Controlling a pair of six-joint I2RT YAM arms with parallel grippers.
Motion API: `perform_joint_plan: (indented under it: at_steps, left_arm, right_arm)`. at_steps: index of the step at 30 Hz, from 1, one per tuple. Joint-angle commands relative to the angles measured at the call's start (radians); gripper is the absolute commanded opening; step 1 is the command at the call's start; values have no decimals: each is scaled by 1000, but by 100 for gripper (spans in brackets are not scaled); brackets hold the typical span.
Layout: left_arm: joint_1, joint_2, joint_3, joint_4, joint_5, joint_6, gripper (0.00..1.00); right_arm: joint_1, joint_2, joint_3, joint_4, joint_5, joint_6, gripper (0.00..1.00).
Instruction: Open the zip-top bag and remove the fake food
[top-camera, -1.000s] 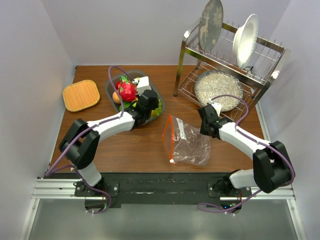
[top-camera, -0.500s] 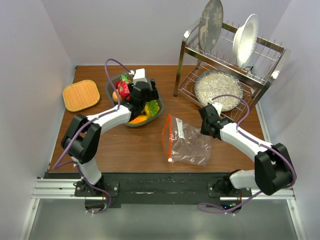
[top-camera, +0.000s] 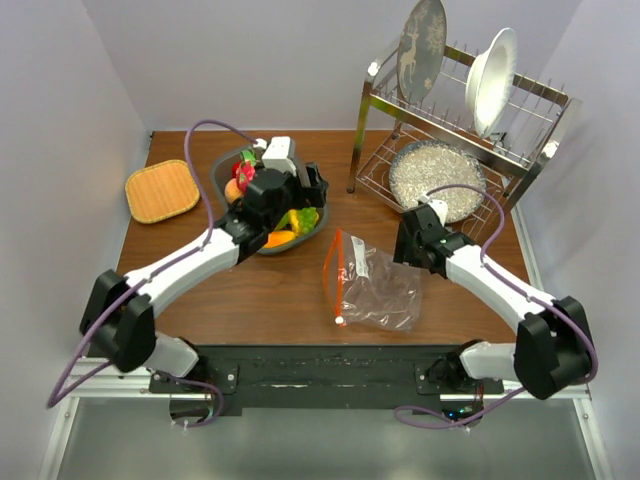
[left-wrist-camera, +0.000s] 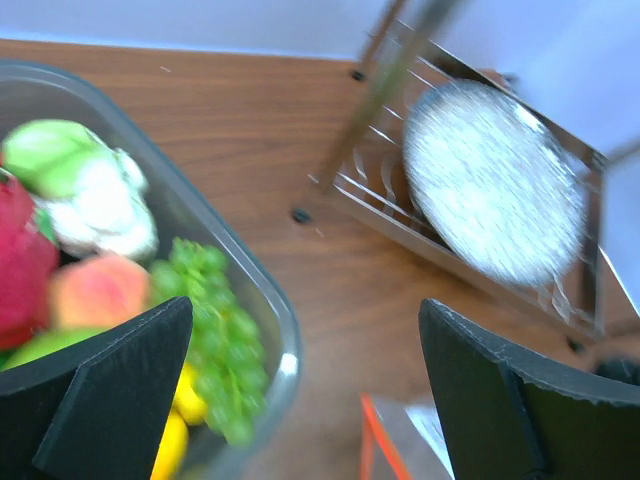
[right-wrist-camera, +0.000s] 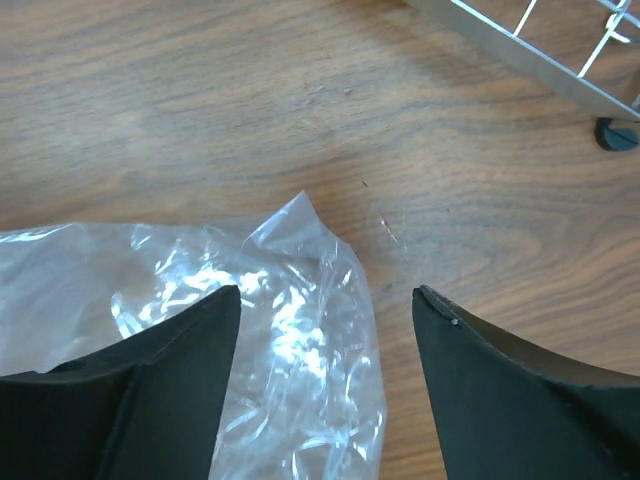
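Note:
The zip-top bag (top-camera: 372, 288) lies flat and crinkled on the table, its orange-red zip strip (top-camera: 333, 268) on the left and its white slider (top-camera: 341, 321) at the near end. The fake food (top-camera: 248, 180) sits in a grey tub (top-camera: 318, 213); green grapes (left-wrist-camera: 212, 322), a peach piece (left-wrist-camera: 98, 291) and a pale green piece (left-wrist-camera: 60, 158) show in the left wrist view. My left gripper (top-camera: 305, 195) (left-wrist-camera: 305, 395) hangs open over the tub's right rim (left-wrist-camera: 283, 335), holding nothing. My right gripper (top-camera: 405, 250) (right-wrist-camera: 325, 335) is open, its jaws astride the bag's far corner (right-wrist-camera: 300, 300).
A metal dish rack (top-camera: 372, 110) stands at the back right with two upright plates and a speckled dish (top-camera: 437, 180) (left-wrist-camera: 495, 185) on its lower shelf. A woven mat (top-camera: 162, 190) lies at the back left.
My left gripper has opened and risen over the tub, leaving the red piece in it. My right gripper has opened and let go of the bag's corner.

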Motion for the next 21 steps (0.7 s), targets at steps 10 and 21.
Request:
perform_joint_plan:
  at_steps: [10, 21]
  left_arm:
    - [-331, -432, -358, -239, -193, -124, 100]
    - [-336, -618, -459, -354, -290, -166, 100]
  right_arm:
    - [101, -416, -38, -64, -231, 25, 94]
    - [108, -617, -147, -96, -227, 60, 98]
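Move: The emptied zip-top bag lies flat, its middle about 8 cm left and 3 cm back of my right hand, some 6 cm below. The dish rack's near foot is about 14 cm right and 4 cm ahead. From my left hand, the bag is some 14 cm right, 13 back and 22 below; the food bin's middle is 9 cm left and 7 ahead, 19 below, with the grapes near its right edge, 3 left and 2 ahead, 16 below. Fingers wide open, I sweep my left hand about 18 cm back from over the food bin, sinking some 7 cm, veering slightly right and then left. My empty right hand climbs about 9 cm off the bag's far right corner, then mostly backs off some 7 cm, drifting left, as its fingers finish opening and it tilts its tips up and rolls its left side up, under 30 degrees overall. ##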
